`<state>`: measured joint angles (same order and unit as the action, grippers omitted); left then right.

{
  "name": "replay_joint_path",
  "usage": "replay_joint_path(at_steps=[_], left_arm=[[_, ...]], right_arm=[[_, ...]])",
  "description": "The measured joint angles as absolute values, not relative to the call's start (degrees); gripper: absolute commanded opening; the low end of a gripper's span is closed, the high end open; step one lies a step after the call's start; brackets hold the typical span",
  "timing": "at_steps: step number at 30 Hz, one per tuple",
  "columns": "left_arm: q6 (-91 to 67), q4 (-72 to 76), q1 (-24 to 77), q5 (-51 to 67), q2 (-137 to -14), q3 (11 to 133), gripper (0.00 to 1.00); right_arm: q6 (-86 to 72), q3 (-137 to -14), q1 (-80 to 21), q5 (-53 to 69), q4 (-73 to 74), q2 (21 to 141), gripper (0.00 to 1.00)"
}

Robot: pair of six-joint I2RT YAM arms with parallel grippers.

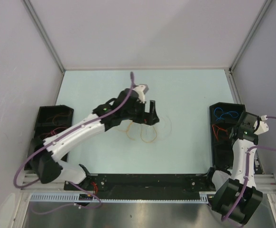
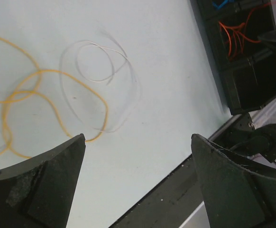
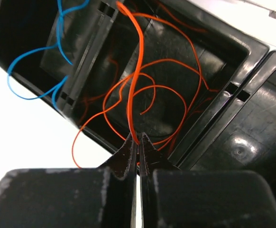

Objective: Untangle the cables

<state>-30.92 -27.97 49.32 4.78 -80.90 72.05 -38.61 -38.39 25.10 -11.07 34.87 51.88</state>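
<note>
Orange cables [image 1: 143, 134] lie in tangled loops on the pale table, with a thin pale cable [image 1: 165, 124] curling beside them. In the left wrist view the orange loops [image 2: 57, 71] and the pale loop [image 2: 102, 47] lie ahead of my left gripper [image 2: 138, 137]. It hovers open above the table with nothing between its fingers. My left gripper [image 1: 151, 115] hangs high over the far edge of the tangle. My right gripper [image 3: 138, 138] is shut on an orange-red cable [image 3: 138, 71] over a black bin compartment. A blue cable [image 3: 29, 90] lies in the neighbouring compartment.
A black compartment bin [image 1: 222, 142] stands at the table's right edge, holding the blue cable [image 1: 225, 114] and the orange-red one [image 1: 218, 130]. A second black bin [image 1: 45, 114] with red wires sits at the left edge. A black rail [image 1: 142, 180] runs along the near edge.
</note>
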Motion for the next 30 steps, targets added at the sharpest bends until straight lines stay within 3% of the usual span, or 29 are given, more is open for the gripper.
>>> replay_joint_path(at_steps=[7, 22, 25, 26, 30], left_arm=[[-28.67, -30.04, 43.35, 3.53, -70.83, 65.76, 0.98], [-28.49, -29.67, 41.06, -2.31, -70.35, 59.07, 0.98], [-28.49, -29.67, 40.99, -3.51, -70.39, 59.02, 0.98], [-28.49, -29.67, 40.99, -4.12, -70.5, 59.0, 0.98], [-28.56, -29.28, 40.86, -6.37, -72.14, 59.0, 0.97]], right_arm=[[-39.48, -36.34, 25.08, -10.66, 31.64, 55.86, 0.0], [-38.74, -33.71, 25.3, -0.89, 23.22, 66.39, 0.0], [-38.3, -33.61, 25.36, 2.09, 22.81, 66.67, 0.09], [-38.04, -33.61, 25.36, 2.81, 22.81, 66.39, 0.21], [-35.94, -34.35, 25.36, 4.69, 24.99, 63.05, 0.52]])
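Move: The orange cable hangs from the right hand's shut fingers. The middle compartment, where its coils already lie, is centred about 4 cm ahead, 4 cm right and 9 cm down. Beyond that centre by some 13 cm is the blue cable; the empty compartment sits about 13 cm nearer the base. For the open left hand, the yellow cable lies roughly 8 cm ahead, 5 cm left and 20 cm below; the white cable, 7 cm ahead and 11 cm right. The orange cable is lowered into its compartment as the right hand sinks about 6 cm, drifting forward and left towards the bin's near-side rim, then rises slightly as its fingers open by about a third to release the cable. The left hand swings some 10 cm left, then also sinks towards the yellow cable, turning 15 degrees counter-clockwise, fingers still open and touching nothing. ##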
